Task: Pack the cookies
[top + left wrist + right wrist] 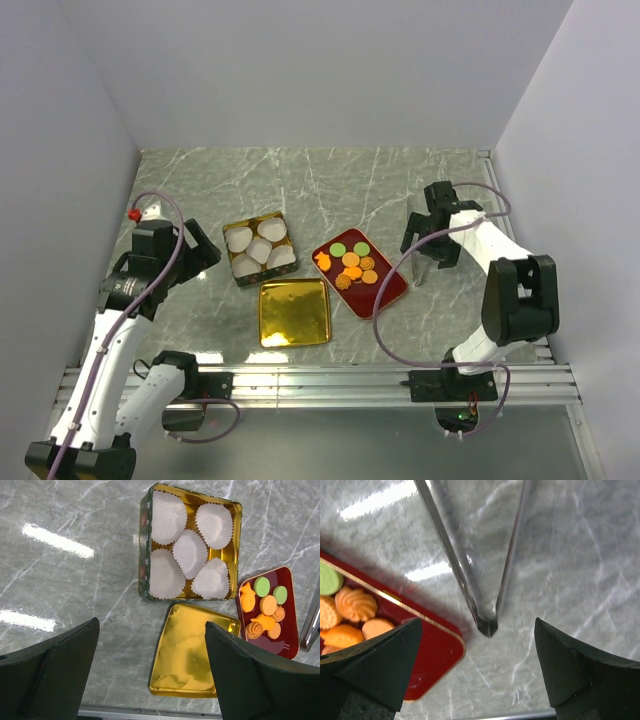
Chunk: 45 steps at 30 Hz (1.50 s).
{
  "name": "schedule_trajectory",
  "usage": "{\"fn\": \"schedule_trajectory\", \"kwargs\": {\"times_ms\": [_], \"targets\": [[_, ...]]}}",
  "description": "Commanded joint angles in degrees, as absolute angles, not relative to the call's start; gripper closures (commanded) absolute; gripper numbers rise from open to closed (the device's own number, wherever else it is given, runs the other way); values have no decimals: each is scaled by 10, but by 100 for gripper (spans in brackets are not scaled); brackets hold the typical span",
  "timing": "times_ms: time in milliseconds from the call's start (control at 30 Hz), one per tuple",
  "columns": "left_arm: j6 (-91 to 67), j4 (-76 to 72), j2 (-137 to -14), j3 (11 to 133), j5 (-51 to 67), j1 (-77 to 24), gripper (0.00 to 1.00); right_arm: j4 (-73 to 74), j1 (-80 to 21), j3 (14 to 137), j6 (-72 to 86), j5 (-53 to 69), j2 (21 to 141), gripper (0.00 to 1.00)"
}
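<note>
The cookies (pixel 352 265) lie on a small red tray (pixel 392 292) right of the middle: round orange ones, two green ones and two irregular orange ones. The left wrist view shows the same cookies (pixel 265 607) at its right edge, and the right wrist view shows several of them (pixel 350 610) on the tray's corner (pixel 432 655). My left gripper (pixel 205 252) hangs open and empty left of the tin, its jaws (pixel 151 630) wide apart above the table. My right gripper (pixel 428 250) is open just right of the tray, jaws (pixel 477 630) spread around the joined end of metal tongs (pixel 487 622) lying on the table.
A gold tin (pixel 233 278) holding several white paper cups (pixel 190 552) sits left of the tray. Its gold lid (pixel 294 312) lies upside down in front of it. White walls enclose the marble table on three sides, and a metal rail (pixel 320 382) runs along the near edge.
</note>
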State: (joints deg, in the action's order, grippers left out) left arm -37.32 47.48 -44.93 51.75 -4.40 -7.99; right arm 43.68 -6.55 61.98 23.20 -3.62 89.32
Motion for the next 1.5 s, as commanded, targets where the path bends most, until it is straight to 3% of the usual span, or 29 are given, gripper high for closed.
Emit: {"fn": "schedule_trajectory", "kwargs": {"times_ms": [0,400,467,533,633,700,900,1167,1467], "targets": [[-380,461,-434,518,-53,-83,7,388,-52,621,217,-17,929,0],[-382,461,-414,518,-55,-83,8,374,-31,729,176,-23,1071,1],[-381,460,-408,516,-55,-83,7,367,-25,720,173,-27,1084,5],[-383,461,-403,515,-56,-83,7,362,-17,715,172,-25,1090,18],[-382,460,-403,515,-54,-83,7,359,-12,715,169,-14,1097,28],[-382,461,-405,516,-55,-83,8,363,-11,712,168,-9,1096,30],[-381,459,-396,515,-55,-83,7,397,-12,729,171,-22,1040,40],[-382,455,-388,514,-54,-83,7,601,-34,897,192,-19,954,38],[-381,451,-379,512,-48,-83,8,664,-46,874,216,32,846,37]]}}
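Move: The right hand is open above the tongs, which lie hinge towards the base with their open ends forward. Their middle is about 6 cm ahead, 1 cm to the right and 6 cm below. The red tray's middle lies some 15 cm to the left and 2 cm back from the hand; its cookies are about 17 cm left and level with it. From the left hand the tongs are roughly 13 cm ahead, 46 cm to the right and 19 cm lower. The right fingers straddle the tongs and pinch both arms from the sides about midway along, after the hand has gone down and forward some 5 cm each way, shifting slightly right as they close partway. Keeping that hold, the hand lifts quickly about 20 cm, first forward, then drawing back about 4 cm, the fingers tipping up some 15 degrees. The left hand, open and empty, rises a couple of centimetres. ##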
